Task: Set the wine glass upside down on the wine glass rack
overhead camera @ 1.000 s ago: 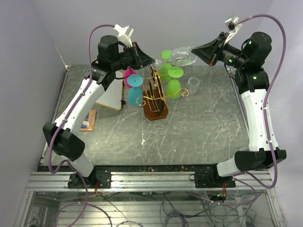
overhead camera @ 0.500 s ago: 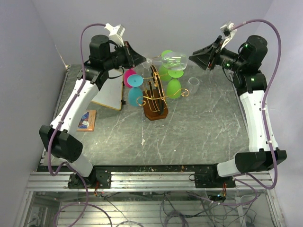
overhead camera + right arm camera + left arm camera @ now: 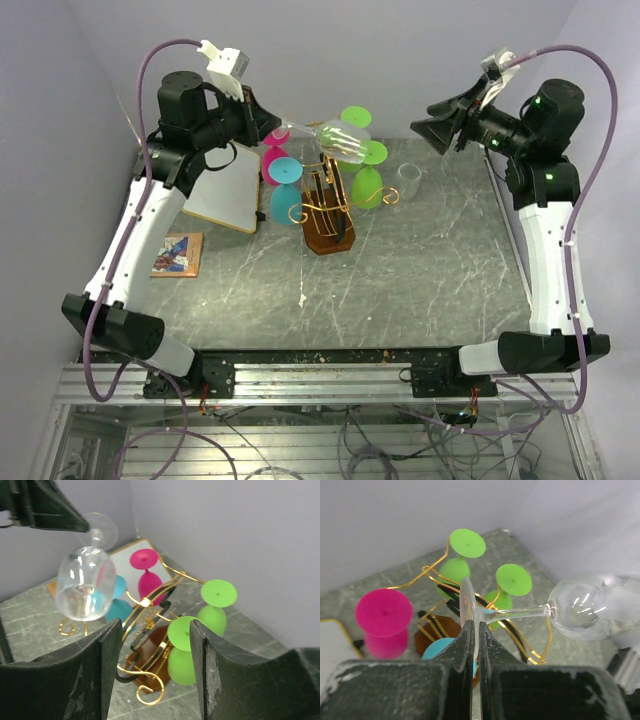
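A clear wine glass (image 3: 340, 140) lies on its side in the air above the wine glass rack (image 3: 325, 205), a gold wire stand on a brown base. My left gripper (image 3: 270, 124) is shut on the edge of the glass's round foot (image 3: 466, 600), with the stem and bowl (image 3: 590, 607) pointing away to the right. In the right wrist view the bowl (image 3: 82, 585) hangs at upper left, apart from my right gripper (image 3: 155, 622). That gripper is open and holds nothing. In the top view the right gripper (image 3: 420, 128) sits off to the right of the glass.
Green (image 3: 365, 170), pink (image 3: 272, 160) and teal (image 3: 285, 190) glasses hang upside down on the rack's arms. A clear tumbler (image 3: 408, 180) stands right of the rack. A white board (image 3: 225, 195) and a small card (image 3: 178, 253) lie at the left.
The right gripper has opened, let go of the glass bowl and drawn back to the right. The left gripper, still shut on the foot, has carried the glass leftward.
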Tool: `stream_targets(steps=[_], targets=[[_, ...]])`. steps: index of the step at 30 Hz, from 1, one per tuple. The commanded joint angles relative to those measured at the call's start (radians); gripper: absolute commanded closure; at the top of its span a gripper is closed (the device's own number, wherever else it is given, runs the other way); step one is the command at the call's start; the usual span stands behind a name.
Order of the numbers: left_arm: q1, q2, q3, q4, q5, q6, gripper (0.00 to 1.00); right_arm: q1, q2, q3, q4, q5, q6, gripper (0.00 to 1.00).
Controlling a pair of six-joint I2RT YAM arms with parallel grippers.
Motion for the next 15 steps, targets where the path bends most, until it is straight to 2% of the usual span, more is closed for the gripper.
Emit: stream_targets(steps=[1,6,12,15], targets=[[-0.040,-0.089,0.084,-0.140,-0.071,0.363,0.93,-0.044,-0.042,0.027,-0.040,0.069,-0.043,0.44],[-0.148,-0.149,0.111,-0.328,-0.041,0.647,0.93,-0.110,-0.057,-0.014,0.005,0.042,-0.001,0.44],[-0.263,-0.175,0.131,-0.488,-0.050,0.842,0.93,-0.190,-0.083,-0.086,0.099,-0.020,0.089,0.44],[-0.310,-0.174,0.139,-0.523,-0.070,0.887,0.93,-0.203,-0.091,-0.097,0.107,-0.018,0.089,0.44]])
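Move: Back toward the robot from the left hand, which holds the clear wine glass by its foot, the rack's empty near-left hook lies about 11 cm back, 3 cm to the right and 16 cm below. The hanging blue glass is roughly straight below, its middle 22 cm down; the pink one hangs 11 cm farther out than that and 2 cm left. The mid-right green glass is some 4 cm ahead and 16 cm right, equally low. From the right hand, the same hook lies about 20 cm left, 7 cm back and 20 cm below. Sweeping back about 12 cm towards the empty near-left hook, with little change in height, the left hand keeps its pinch on the glass's foot and rolls its right side down while turning some 20 degrees clockwise, swinging the bowl back and down. The empty right hand, fingers staying open, draws some 6 cm right, away from the rack. ##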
